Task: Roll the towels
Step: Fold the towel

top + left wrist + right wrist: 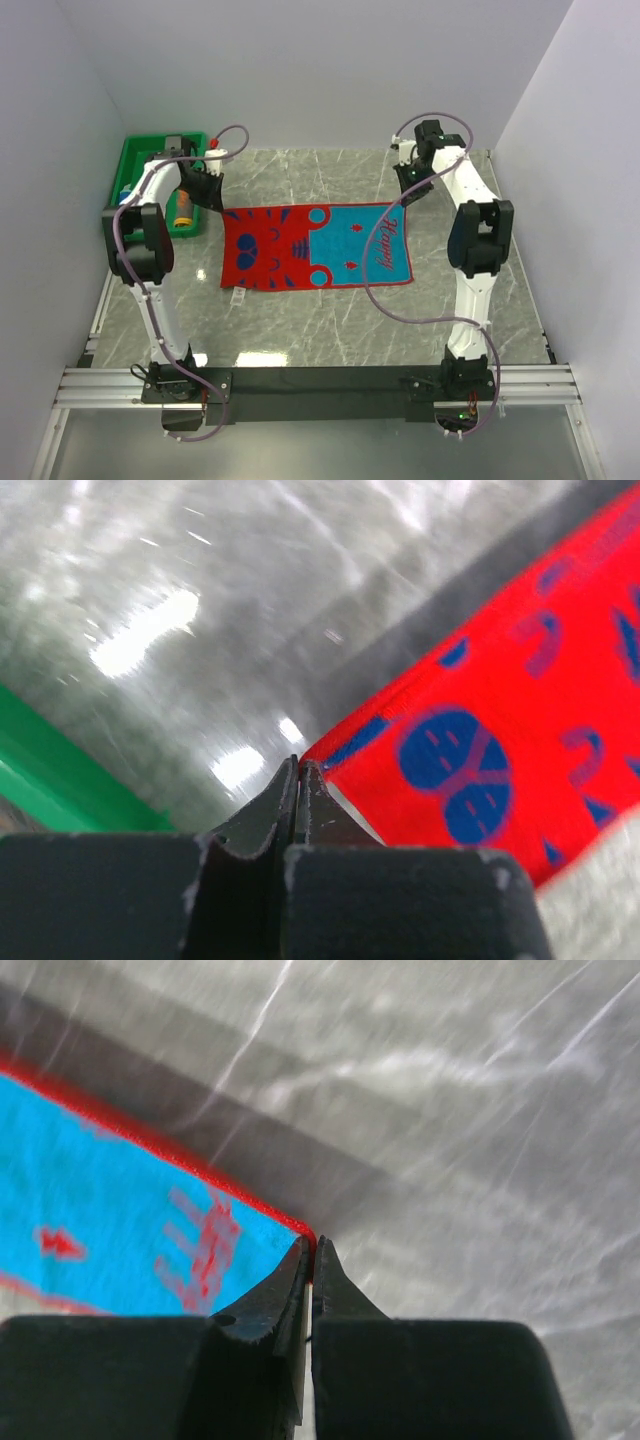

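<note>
A red-and-blue patterned towel (315, 245) lies spread across the middle of the grey marble table, red half on the left, blue half on the right. My left gripper (212, 196) is shut on its far left corner; the left wrist view shows the red cloth (480, 740) running out from my pinched gripper (299, 765). My right gripper (408, 195) is shut on the far right corner; the right wrist view shows the blue cloth with red hem (130, 1220) caught in my closed gripper (312, 1245). The orange, blue and pale pink towels are out of view as flat cloths.
A green plastic tray (140, 165) stands at the far left with a few small items in it, one orange (183, 208). White walls close in the table on three sides. The black rail (320, 385) holds the arm bases at the near edge.
</note>
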Motion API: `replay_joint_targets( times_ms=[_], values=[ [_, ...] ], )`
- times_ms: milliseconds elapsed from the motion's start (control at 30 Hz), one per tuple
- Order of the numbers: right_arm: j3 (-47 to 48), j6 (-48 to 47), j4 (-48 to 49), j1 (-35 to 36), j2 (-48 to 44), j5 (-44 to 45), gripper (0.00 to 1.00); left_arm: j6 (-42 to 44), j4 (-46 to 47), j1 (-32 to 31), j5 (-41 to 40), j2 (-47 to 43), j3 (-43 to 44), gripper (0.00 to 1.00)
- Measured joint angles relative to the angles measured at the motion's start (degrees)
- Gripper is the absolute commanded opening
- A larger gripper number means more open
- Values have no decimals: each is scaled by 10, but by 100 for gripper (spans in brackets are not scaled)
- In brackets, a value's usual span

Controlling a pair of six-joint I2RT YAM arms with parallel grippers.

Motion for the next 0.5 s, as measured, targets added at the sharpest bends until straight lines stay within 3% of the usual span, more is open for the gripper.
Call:
replay_joint_targets(
  times_ms=[233,500],
  values=[
    [-162,-47,-1,0,-118,-24,0,89,-61,1,42,-112,-120,0],
    [-316,-89,4,0,-144,-31,0,153,-83,1,19,-168,-287,0]
  ],
)
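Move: Each shut gripper holds a far corner of the spread towel clear of the table. From the left hand, the towel's near left corner lies about 20 cm back, straight behind and 6 cm below; the white tag is some 22 cm back and 4 cm right, the rolled towel 12 cm left and 4 cm ahead, and the green tray's middle 20 cm left and 10 cm ahead. From the right hand, the near right corner is about 19 cm back, 3 cm right and 8 cm below. Back towards the towel's near edge both hands sweep quickly together, the left about 16 cm and the right 13 to 14 cm, rising a touch first and then sinking over the near part of the towel. The shut fingers keep their pinch on the far corners, their tips swinging back some 15 degrees, while the left wrist turns slightly clockwise and the right slightly counter-clockwise. ##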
